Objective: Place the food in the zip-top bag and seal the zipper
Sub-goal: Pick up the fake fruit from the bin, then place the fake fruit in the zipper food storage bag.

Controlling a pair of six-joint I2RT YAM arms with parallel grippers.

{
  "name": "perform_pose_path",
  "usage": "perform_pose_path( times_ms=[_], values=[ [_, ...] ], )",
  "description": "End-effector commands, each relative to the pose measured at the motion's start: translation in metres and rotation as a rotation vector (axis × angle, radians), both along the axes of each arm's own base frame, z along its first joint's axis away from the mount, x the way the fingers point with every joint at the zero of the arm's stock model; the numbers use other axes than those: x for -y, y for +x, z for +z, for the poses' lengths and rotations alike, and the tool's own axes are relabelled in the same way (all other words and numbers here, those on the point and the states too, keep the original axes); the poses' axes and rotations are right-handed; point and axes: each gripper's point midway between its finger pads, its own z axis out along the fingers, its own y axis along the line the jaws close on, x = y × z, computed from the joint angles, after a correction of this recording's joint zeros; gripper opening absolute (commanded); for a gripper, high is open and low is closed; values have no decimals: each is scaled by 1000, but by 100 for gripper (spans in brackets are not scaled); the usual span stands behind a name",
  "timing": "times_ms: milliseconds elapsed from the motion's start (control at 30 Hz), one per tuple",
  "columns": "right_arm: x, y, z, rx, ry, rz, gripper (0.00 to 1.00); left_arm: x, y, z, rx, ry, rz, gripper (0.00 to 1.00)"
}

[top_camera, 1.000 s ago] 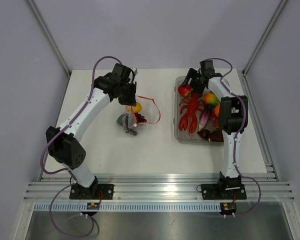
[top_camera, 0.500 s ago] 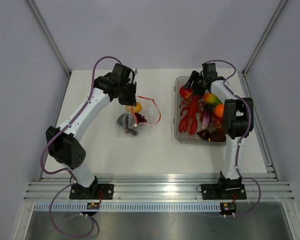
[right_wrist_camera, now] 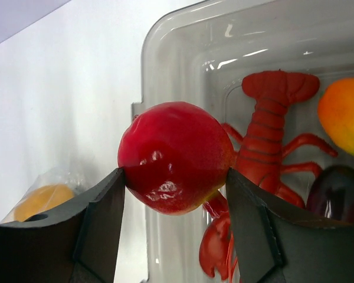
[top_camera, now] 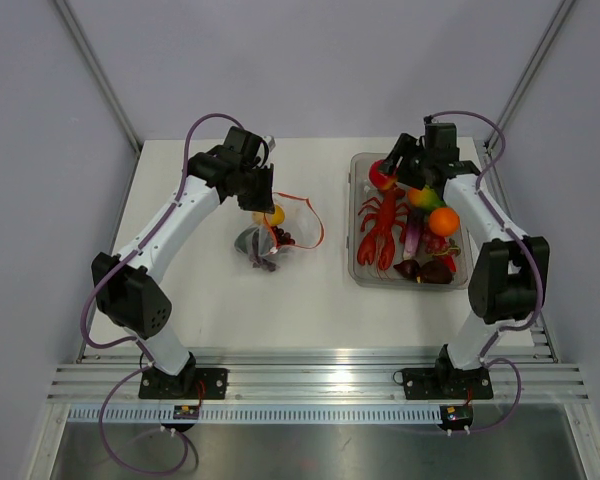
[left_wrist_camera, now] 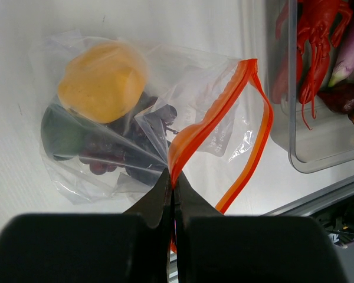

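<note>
The zip-top bag [top_camera: 272, 240] [left_wrist_camera: 130, 124] lies on the white table, its mouth gaping toward the tub. Inside it are a yellow-orange fruit [left_wrist_camera: 103, 79], a green piece [left_wrist_camera: 60, 134] and dark grapes [left_wrist_camera: 127, 154]. My left gripper [top_camera: 263, 193] [left_wrist_camera: 174, 184] is shut on the orange zipper [left_wrist_camera: 192, 137] at the bag's near corner. My right gripper [top_camera: 388, 176] [right_wrist_camera: 176, 174] is shut on a glossy red apple [right_wrist_camera: 174, 150] [top_camera: 381, 176], held over the far left corner of the clear tub [top_camera: 357, 268].
The tub holds a red lobster [top_camera: 382, 226] [right_wrist_camera: 278, 112], a yellow-green mango [top_camera: 424, 197], an orange [top_camera: 443, 221], a purple eggplant [top_camera: 410, 236] and dark pieces [top_camera: 427, 270]. An aluminium rail [top_camera: 310, 378] runs along the table's near edge.
The right jaws closed on the red apple and raised it off the tub floor. The right arm's elbow swung out to the right. The left arm and bag stayed put.
</note>
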Motion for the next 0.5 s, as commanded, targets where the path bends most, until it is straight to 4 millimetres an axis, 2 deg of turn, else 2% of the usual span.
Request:
perform_pose_path(
  times_ms=[0, 33, 100, 133, 167, 233, 400, 467],
  values=[
    [-12, -26, 48, 95, -11, 4, 46, 14, 7, 21, 48, -74, -18, 0],
    [-18, -37, 67, 136, -13, 15, 46, 15, 7, 21, 48, -77, -16, 0],
    [-38, -56, 75, 149, -23, 52, 47, 17, 8, 22, 47, -87, -20, 0],
    [-44, -66, 90, 179, -18, 65, 47, 18, 7, 22, 43, -94, -21, 0],
    [-63, -79, 92, 176, -17, 110, 47, 19, 8, 23, 46, -101, -25, 0],
    [-78, -93, 102, 195, -16, 132, 47, 21, 8, 23, 44, -108, -25, 0],
    [-140, -126, 103, 190, 25, 255, 47, 20, 9, 25, 53, -110, -21, 0],
    [-155, -130, 98, 180, 25, 275, 48, 21, 9, 26, 52, -111, -21, 0]
  ],
)
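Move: The open mouth of the zip-top bag, where the red fruit is to go, lies some 19 cm to the right gripper's left, 11 cm back and at about its height. The bin's left rim stands about 7 cm left, 2 cm back and 9 cm below; the lobster lies 2 cm right, level fore and aft, 14 cm down. The yellow fruit in the bag is 25 cm left, straight across, 14 cm down. From the left gripper the mouth is some 6 cm right, 2 cm ahead and 2 cm lower. Keep the red fruit pinched in the right gripper and carry it out over the bin's left rim towards the bag mouth: begin back and up, then swing left, about 14 cm left and 12 cm back in all, climbing some 10 cm and levelling off. Let the fingers tip up a little and turn counter-clockwise. Keep the left gripper shut on the bag's orange zipper edge. ##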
